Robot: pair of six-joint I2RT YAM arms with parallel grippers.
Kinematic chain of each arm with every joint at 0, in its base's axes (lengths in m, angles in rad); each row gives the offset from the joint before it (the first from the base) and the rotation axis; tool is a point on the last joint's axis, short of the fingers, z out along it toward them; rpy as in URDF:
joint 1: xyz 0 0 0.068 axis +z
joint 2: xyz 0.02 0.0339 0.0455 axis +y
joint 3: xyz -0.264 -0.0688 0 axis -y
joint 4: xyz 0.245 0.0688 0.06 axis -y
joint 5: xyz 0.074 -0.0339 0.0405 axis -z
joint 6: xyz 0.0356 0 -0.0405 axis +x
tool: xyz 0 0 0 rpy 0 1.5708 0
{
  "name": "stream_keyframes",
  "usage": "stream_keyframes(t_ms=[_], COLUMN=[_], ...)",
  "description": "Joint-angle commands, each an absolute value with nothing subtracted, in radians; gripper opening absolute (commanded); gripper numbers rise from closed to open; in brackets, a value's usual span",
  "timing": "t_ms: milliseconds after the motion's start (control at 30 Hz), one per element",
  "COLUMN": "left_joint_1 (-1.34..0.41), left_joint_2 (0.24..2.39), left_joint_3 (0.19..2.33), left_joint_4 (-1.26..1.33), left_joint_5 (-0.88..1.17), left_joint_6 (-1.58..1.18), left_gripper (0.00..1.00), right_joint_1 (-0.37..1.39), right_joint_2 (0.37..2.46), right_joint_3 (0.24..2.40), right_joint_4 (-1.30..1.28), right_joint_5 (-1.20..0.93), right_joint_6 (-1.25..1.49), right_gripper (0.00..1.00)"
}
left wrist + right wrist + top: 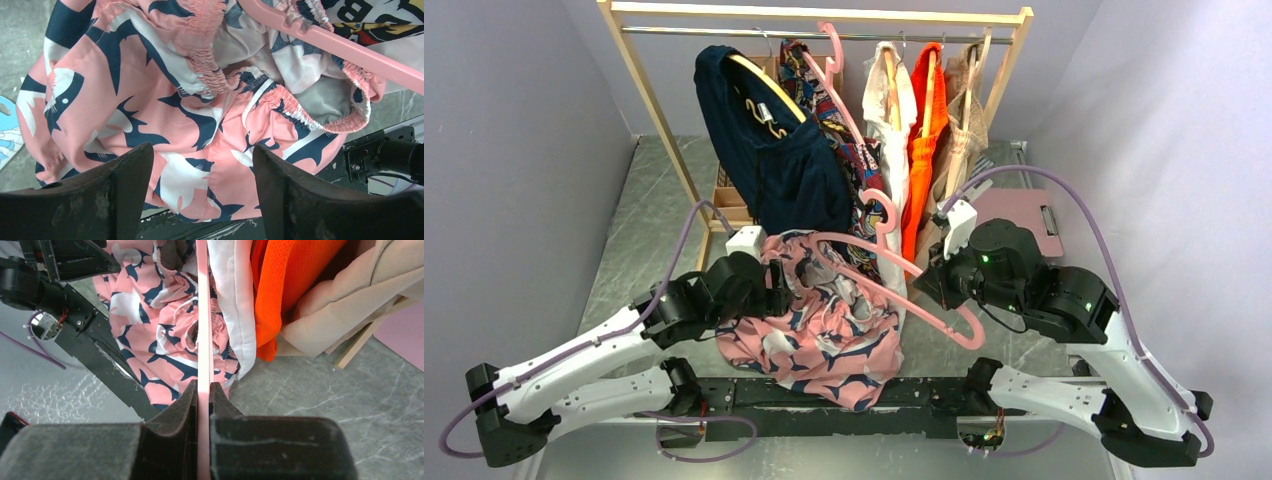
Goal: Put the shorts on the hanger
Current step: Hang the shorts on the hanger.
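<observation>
The pink shorts (829,325) with navy and white print lie bunched on the table, under the pale-pink hanger (879,250). In the left wrist view the hanger (350,50) passes over the gathered waistband of the shorts (150,100). My left gripper (774,283) sits at the shorts' left side. It is open (202,170), with the fabric behind its fingers and nothing pinched. My right gripper (932,283) is shut on the hanger's bar (203,315), jaws (203,390) pressed on both sides. The shorts (145,315) lie left of that bar.
A wooden clothes rack (824,14) stands behind, holding a navy garment (769,150), a patterned one (844,140), white (894,130), orange (927,130) and beige (969,120) clothes, plus another pink hanger (834,55). A pink board (1024,215) lies at the right.
</observation>
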State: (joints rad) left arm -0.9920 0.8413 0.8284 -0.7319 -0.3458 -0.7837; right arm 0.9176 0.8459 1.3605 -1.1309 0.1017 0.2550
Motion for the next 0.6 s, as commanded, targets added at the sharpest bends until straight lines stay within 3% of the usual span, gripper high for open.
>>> stream_keyframes(t_ms=[0, 300, 567], left_joint_1=[-0.991, -0.981, -0.936], left_joint_2=[0.880, 1.118, 1.150], left_joint_3=[0.832, 0.922, 0.923], left_joint_4=[-0.644, -0.639, -0.544], left_joint_5=[-0.352, -0.521, -0.531], left_joint_6=[-0.732, -0.717, -0.699], left_gripper=[0.78, 0.78, 0.79], right_joint_1=[0.916, 0.915, 0.914], right_joint_2=[0.846, 0.847, 0.839], right_joint_3=[1.353, 1.355, 1.358], right_joint_4=[-1.075, -1.078, -1.088], right_joint_5=[0.121, 0.112, 0.111], right_joint_6=[0.262, 0.262, 0.261], right_gripper=[0.00, 0.00, 0.00])
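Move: The near-left rim of the shorts' waistband lies about 9 cm ahead of the open left hand, 3 cm to its right and some 9 cm below. The left end of the pink hanger is about 12 cm ahead of that hand, 6 cm right and 5 cm below, and the navy garment hangs roughly 22 cm straight ahead at about hand height. From the right hand, the same rim is around 12 cm ahead, 21 cm left and 22 cm below. Its fingers already wide open and staying so, the left hand goes forward about 5 cm and sinks some 3.5 cm over the bunched shorts towards the gathered left rim of the waistband, drifting a little right early on and rolling some 15 degrees so its left side rises; the sinking levels off at the end while it still travels forward. The right hand stays in place and keeps its pinch on the pink hanger, holding its left end above the waist opening, and no touch of the left fingers on cloth or hanger can be seen yet. ##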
